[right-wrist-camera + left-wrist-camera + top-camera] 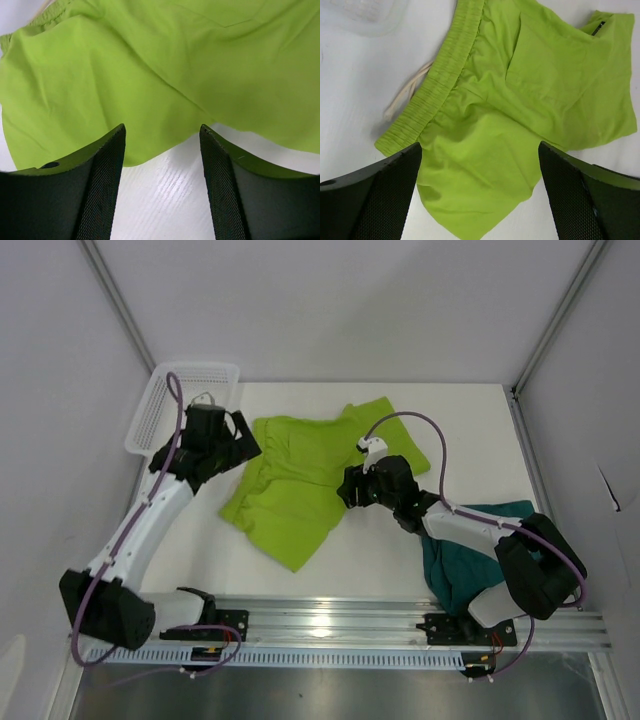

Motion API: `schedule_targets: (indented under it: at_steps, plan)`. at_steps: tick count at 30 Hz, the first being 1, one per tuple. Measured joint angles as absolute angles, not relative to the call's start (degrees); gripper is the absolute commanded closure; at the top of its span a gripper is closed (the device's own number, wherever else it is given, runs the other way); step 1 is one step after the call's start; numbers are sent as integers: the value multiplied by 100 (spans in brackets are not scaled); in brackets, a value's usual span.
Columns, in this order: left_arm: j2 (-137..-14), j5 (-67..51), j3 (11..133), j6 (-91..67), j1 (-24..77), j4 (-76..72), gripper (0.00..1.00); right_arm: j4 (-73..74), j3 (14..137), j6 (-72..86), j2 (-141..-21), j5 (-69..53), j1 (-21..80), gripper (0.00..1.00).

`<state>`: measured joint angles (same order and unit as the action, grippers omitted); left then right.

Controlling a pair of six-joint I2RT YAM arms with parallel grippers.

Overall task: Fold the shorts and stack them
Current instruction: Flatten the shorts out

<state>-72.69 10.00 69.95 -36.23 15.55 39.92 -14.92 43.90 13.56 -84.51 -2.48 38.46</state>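
Note:
The lime yellow-green shorts lie rumpled and spread in the middle of the white table, with the waistband toward the left and a pale drawstring poking out beside it. My left gripper hovers over their left edge, wide open and empty, with the fabric showing between its fingers. At the right edge of these shorts my right gripper is open over a hem and bare table. The dark teal shorts lie bunched at the near right, partly under the right arm.
A white mesh basket stands at the back left, just behind the left gripper; its corner shows in the left wrist view. A metal rail runs along the near edge. Grey walls close in the left, back and right sides.

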Motion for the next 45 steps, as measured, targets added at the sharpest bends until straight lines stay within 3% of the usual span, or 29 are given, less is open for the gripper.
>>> schedule_targets:
  at_steps: [15, 26, 33, 36, 39, 40, 43, 45]
  plan:
    - [-4727, 158, 3030, -4683, 856, 2816, 6, -1490, 4390, 1105, -8451, -93, 3994, 37]
    - [-4501, -305, 1662, -5695, -110, 1494, 24, -1490, 4390, 1083, -8407, -84, 3994, 37]
    - [-4781, -259, 1461, -6158, -209, 794, 34, -1490, 4390, 1083, -8401, -84, 3994, 37]
    - [-5153, -207, 1435, -6305, -217, 366, 41, -1492, 4390, 1083, -8399, -82, 3994, 37]
    - [-5640, -183, 1420, -6436, -228, -62, 57, -1492, 4390, 1083, -8396, -84, 3994, 37]
    - [-5819, -180, 1411, -6471, -231, -213, 71, -1492, 4390, 1083, -8396, -84, 3994, 37]
    - [-6307, -193, 1400, -6560, -239, -602, 87, -1492, 4390, 1083, -8396, -82, 3994, 37]
    - [-6477, -204, 1400, -6565, -244, -762, 92, -1492, 4390, 1083, -8396, -84, 3994, 37]
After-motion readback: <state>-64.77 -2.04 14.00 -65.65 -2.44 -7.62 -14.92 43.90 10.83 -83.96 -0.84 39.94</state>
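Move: The near-left corner of the green shorts' waistband lies some 20 cm below the left hand, about 6 cm back and 6 cm to its left. The drawstring's loose end is about 6 cm farther out than that corner, and the near leg's hem corner is roughly 12 cm back and 16 cm right of it. The white basket sits about 20 cm ahead and 21 cm left of the left hand. From the right hand, the waistband corner is about 28 cm left and 4 cm back. The left fingers end up pinching the waistband's near-left corner between their tips, just above the table. To get there the hand drops some 20 cm, drawing back about 10 cm and drifting left, then eases 4 cm forward into the cloth. Its left side rolls down while it swings counter-clockwise, each about 30 degrees, and the wide-open fingers narrow gradually, then close nearly shut. ##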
